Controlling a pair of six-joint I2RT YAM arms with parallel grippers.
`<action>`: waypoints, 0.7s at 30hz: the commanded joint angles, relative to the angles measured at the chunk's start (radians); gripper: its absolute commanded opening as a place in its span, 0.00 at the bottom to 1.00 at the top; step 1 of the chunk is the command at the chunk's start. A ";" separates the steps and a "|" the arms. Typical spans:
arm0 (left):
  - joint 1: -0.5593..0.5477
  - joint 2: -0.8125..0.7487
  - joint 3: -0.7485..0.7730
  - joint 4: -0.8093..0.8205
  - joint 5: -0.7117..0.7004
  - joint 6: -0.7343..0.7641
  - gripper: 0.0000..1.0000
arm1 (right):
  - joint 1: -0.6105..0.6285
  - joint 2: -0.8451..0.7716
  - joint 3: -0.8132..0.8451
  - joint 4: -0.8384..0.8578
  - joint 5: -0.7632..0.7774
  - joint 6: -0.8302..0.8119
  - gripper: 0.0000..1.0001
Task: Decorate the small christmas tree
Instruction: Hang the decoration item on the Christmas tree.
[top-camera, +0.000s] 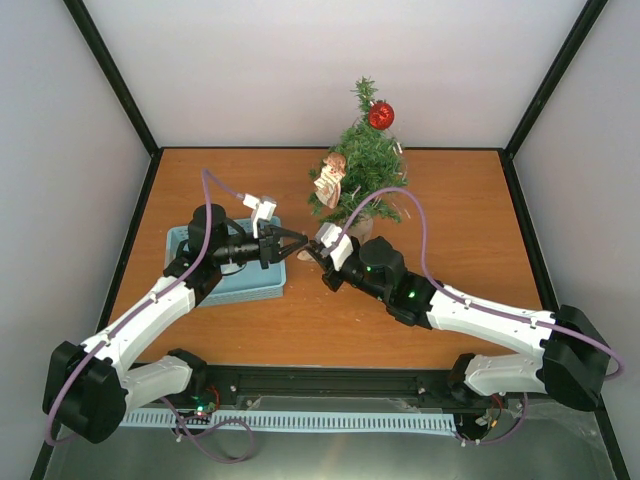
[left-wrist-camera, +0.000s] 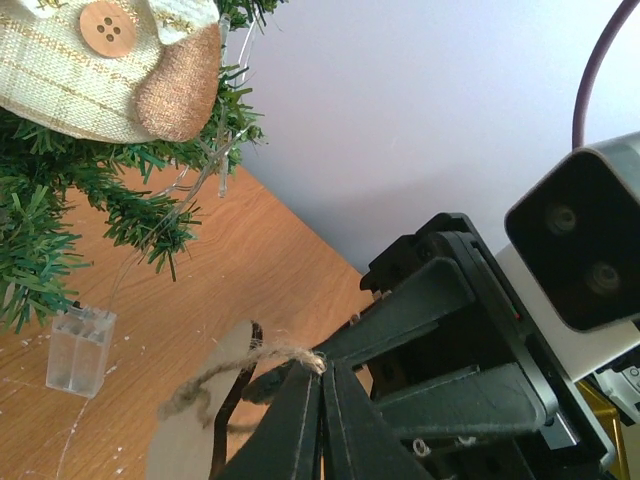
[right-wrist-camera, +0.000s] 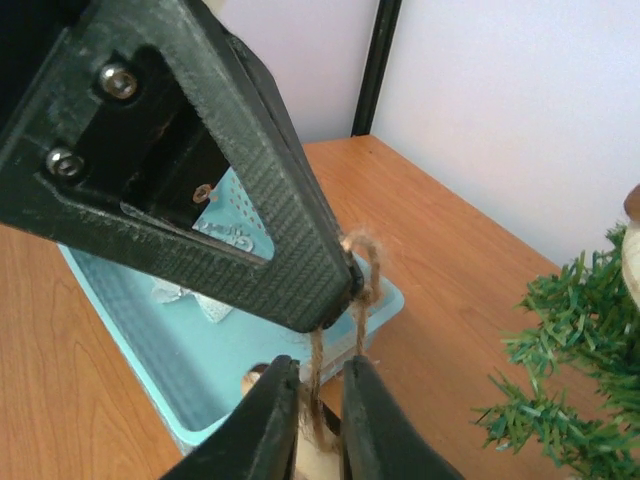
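Note:
The small christmas tree (top-camera: 365, 165) stands at the back of the table, carrying a red ball (top-camera: 381, 115) and a fabric figure (top-camera: 329, 180); its branches (left-wrist-camera: 40, 230) show in the left wrist view. My two grippers meet in front of it. The left gripper (left-wrist-camera: 322, 370) is shut on a twine loop (left-wrist-camera: 230, 365), from which a pale flat ornament (left-wrist-camera: 185, 440) hangs. The right gripper (right-wrist-camera: 320, 375) has its jaws a narrow gap apart. One strand of the twine (right-wrist-camera: 365, 270) runs between them. The ornament (right-wrist-camera: 320, 465) hangs below the fingers.
A light blue tray (top-camera: 255, 285) sits left of centre under the left arm, with white pieces in it (right-wrist-camera: 190, 295). A small clear plastic box (left-wrist-camera: 78, 348) lies on the table below the tree. Black frame posts and grey walls surround the wooden table.

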 joint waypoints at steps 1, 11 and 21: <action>0.006 0.004 0.034 0.036 -0.006 -0.021 0.01 | 0.006 -0.001 0.023 0.045 0.046 -0.004 0.07; 0.006 0.001 0.033 0.027 -0.013 -0.022 0.10 | 0.005 -0.007 -0.002 0.054 0.029 -0.019 0.03; 0.005 -0.099 0.053 -0.138 -0.086 0.378 0.53 | -0.001 -0.096 -0.045 -0.017 -0.014 -0.023 0.03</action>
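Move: Between the right hand's nearly closed pads runs the twine of the decoration item, whose wooden body hangs about 4 cm below that hand and 1 cm to its left. The left hand still pinches the twine higher up, with the item roughly 6 cm below and 1 cm to its right. From the left hand, the tree is some 15 cm ahead and 10 cm right, its plush figure about 12 cm ahead and 4 cm right, and the basket 6 cm ahead and 20 cm left. Closing fully on the twine while easing about half a centimetre forward and up, the right hand pinches it, pauses, then draws roughly 1 cm back and to its right, keeping hold. Once that grip is shut, the left fingers open to about half and let go of the loop, and the left hand backs off some 1.5 cm up, left and forward, its wrist tilting slightly. ##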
